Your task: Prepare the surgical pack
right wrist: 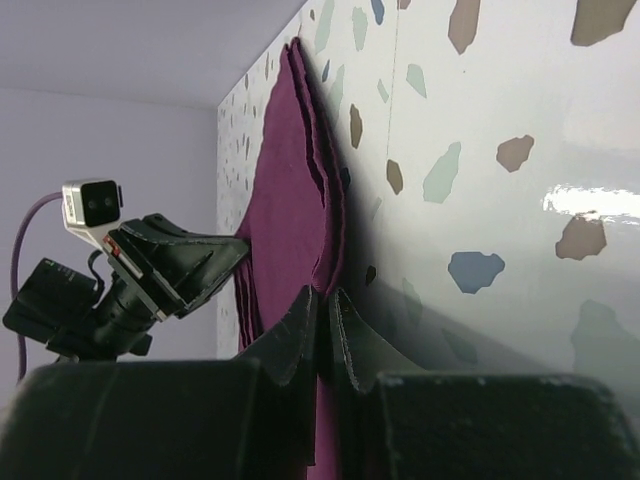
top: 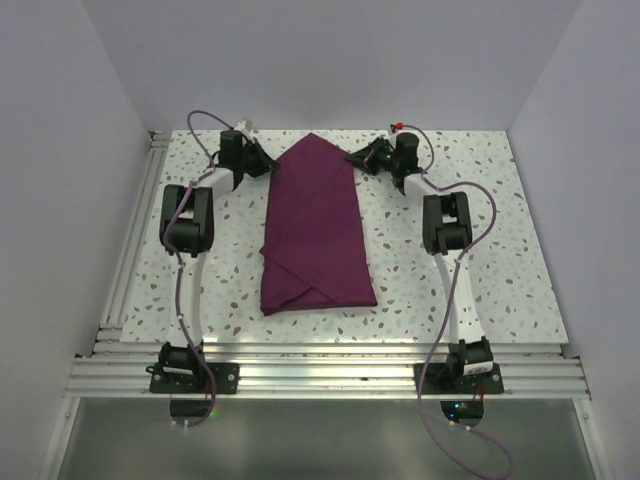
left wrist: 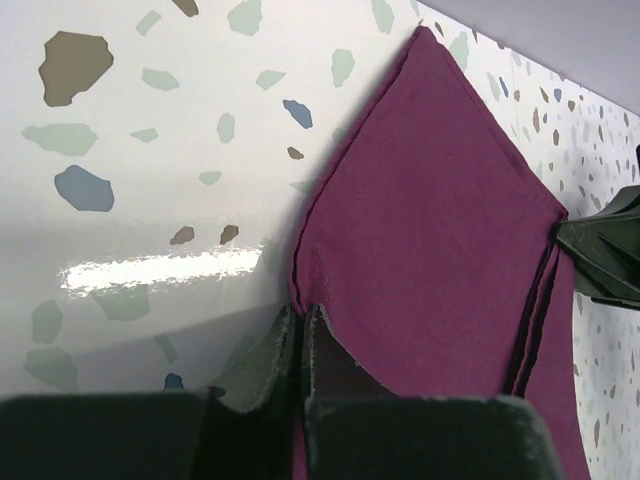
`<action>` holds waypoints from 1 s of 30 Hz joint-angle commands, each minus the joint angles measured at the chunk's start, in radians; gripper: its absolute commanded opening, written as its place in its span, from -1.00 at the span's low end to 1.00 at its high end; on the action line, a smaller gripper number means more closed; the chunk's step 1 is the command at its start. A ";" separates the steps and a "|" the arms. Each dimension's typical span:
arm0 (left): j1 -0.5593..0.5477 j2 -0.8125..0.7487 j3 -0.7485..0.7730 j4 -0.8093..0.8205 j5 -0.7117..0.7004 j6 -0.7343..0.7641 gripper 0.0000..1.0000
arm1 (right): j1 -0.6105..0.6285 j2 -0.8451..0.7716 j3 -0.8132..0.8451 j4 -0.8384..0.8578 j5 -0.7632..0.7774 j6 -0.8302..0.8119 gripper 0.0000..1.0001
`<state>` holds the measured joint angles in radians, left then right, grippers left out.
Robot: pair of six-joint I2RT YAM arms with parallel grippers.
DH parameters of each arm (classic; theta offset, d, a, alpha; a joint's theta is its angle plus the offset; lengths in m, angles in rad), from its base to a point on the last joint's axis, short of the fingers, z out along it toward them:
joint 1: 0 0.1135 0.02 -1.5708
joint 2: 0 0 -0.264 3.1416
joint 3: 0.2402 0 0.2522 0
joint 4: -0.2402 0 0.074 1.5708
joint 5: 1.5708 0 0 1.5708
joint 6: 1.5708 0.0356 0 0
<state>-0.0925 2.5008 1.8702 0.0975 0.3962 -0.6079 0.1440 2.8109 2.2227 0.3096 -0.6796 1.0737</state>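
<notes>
The surgical pack is a deep purple cloth folded into a long bundle in the middle of the table, with its far end tapering to a point. My left gripper sits at the cloth's far left edge. In the left wrist view, this gripper is shut on the cloth edge. My right gripper sits at the far right edge. In the right wrist view, it is shut on the layered cloth edge. Each wrist view shows the other gripper across the cloth.
The speckled white table lies on both sides of the cloth. A metal rail frame runs along the left and near edges. Grey walls close off the back and sides. Purple cables loop beside both arms.
</notes>
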 commanded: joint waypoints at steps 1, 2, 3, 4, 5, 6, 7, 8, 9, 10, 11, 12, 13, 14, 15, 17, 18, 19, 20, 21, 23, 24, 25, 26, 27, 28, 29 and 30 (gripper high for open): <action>0.014 -0.037 -0.028 0.001 0.009 0.034 -1.00 | -0.011 -0.073 -0.043 0.049 -0.015 0.005 -1.00; 0.014 -0.065 -0.040 0.010 0.010 0.034 -1.00 | -0.011 -0.079 -0.054 0.062 -0.020 0.008 -1.00; 0.014 -0.080 -0.051 0.016 0.012 0.037 -1.00 | -0.012 -0.096 -0.060 0.068 -0.024 0.009 -1.00; 0.014 -0.094 -0.071 0.025 0.016 0.039 -1.00 | -0.012 -0.105 -0.067 0.083 -0.034 0.014 -1.00; 0.014 -0.121 -0.078 0.030 0.018 0.040 -1.00 | -0.012 -0.114 -0.086 0.091 -0.038 0.018 -1.00; 0.014 -0.135 -0.086 0.033 0.021 0.040 -1.00 | -0.012 -0.126 -0.095 0.097 -0.041 0.020 -1.00; 0.014 -0.161 -0.100 0.036 0.026 0.043 -1.00 | -0.014 -0.148 -0.104 0.105 -0.046 0.022 -1.00; 0.014 -0.174 -0.106 0.036 0.027 0.045 -1.00 | -0.014 -0.163 -0.124 0.108 -0.051 0.020 -1.00; 0.014 -0.187 -0.121 0.036 0.030 0.045 -1.00 | -0.014 -0.175 -0.133 0.109 -0.051 0.019 -1.00; 0.014 -0.213 -0.129 0.036 0.032 0.049 -1.00 | -0.014 -0.201 -0.144 0.115 -0.054 0.019 -1.00; 0.014 -0.227 -0.138 0.038 0.032 0.051 -1.00 | -0.014 -0.214 -0.167 0.120 -0.063 0.019 -1.00; 0.014 -0.241 -0.147 0.038 0.035 0.051 -1.00 | -0.014 -0.228 -0.178 0.126 -0.067 0.019 -1.00; 0.014 -0.258 -0.169 0.041 0.036 0.051 -1.00 | -0.012 -0.244 -0.192 0.131 -0.070 0.020 -1.00; 0.014 -0.287 -0.180 0.042 0.038 0.053 -1.00 | -0.014 -0.272 -0.217 0.141 -0.074 0.019 -1.00; 0.014 -0.302 -0.204 0.044 0.039 0.053 -1.00 | -0.014 -0.290 -0.233 0.146 -0.080 0.017 -1.00; 0.014 -0.355 -0.233 0.051 0.046 0.056 -1.00 | -0.014 -0.342 -0.280 0.164 -0.087 0.017 -1.00; 0.014 -0.370 -0.261 0.053 0.049 0.056 -1.00 | -0.012 -0.359 -0.297 0.169 -0.097 0.015 -1.00; 0.014 -0.405 -0.276 0.054 0.055 0.056 -1.00 | -0.014 -0.378 -0.316 0.175 -0.103 0.014 -1.00; 0.014 -0.422 -0.290 0.054 0.058 0.057 -1.00 | -0.014 -0.419 -0.355 0.183 -0.109 0.014 -1.00; 0.014 -0.440 -0.324 0.054 0.059 0.056 -1.00 | -0.014 -0.439 -0.379 0.192 -0.118 0.012 -1.00; 0.014 -0.494 -0.354 0.053 0.059 0.054 -1.00 | -0.014 -0.482 -0.441 0.197 -0.126 0.008 -1.00; 0.014 -0.529 -0.383 0.048 0.059 0.051 -1.00 | -0.014 -0.525 -0.463 0.198 -0.133 0.000 -1.00; 0.014 -0.546 -0.397 0.045 0.059 0.050 -1.00 | -0.014 -0.545 -0.484 0.200 -0.135 -0.004 -1.00; 0.014 -0.565 -0.413 0.041 0.059 0.045 -1.00 | -0.014 -0.565 -0.526 0.200 -0.140 -0.006 -1.00; 0.014 -0.582 -0.440 0.031 0.061 0.040 -1.00 | -0.014 -0.606 -0.544 0.197 -0.143 -0.011 -1.00; 0.014 -0.617 -0.454 0.028 0.067 0.037 -1.00 | -0.014 -0.625 -0.564 0.195 -0.150 -0.015 -1.00; 0.016 -0.635 -0.470 0.025 0.067 0.036 -1.00 | -0.014 -0.648 -0.602 0.195 -0.153 -0.017 -1.00; 0.014 -0.655 -0.499 0.021 0.066 0.031 -1.00 | -0.015 -0.687 -0.623 0.194 -0.155 -0.027 -1.00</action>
<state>-0.0917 1.9404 1.4181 0.1062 0.4431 -0.5823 0.1371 2.2520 1.6531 0.4561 -0.7998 1.0756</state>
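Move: Both grippers are already shut on the purple cloth, at either side of its far end. The folded cloth's near edge, its left corner, lies about 46 cm back from the left gripper, straight in line; the right corner is some 47 cm back and 5 cm right of the right one, both roughly 2 cm below. The cloth's far tip points 12 cm ahead and 10 cm right of the left gripper; the flap notch sits 30 cm behind it, 1 cm left. Keep both grippers closed on the cloth and draw them back together almost level for a couple of centimetres, then lift steeply, about 14 cm in all, while still pulling back towards the cloth's near edge, to some 9 cm back. Let the fingertips tip up slightly and keep the spacing between the hands. ##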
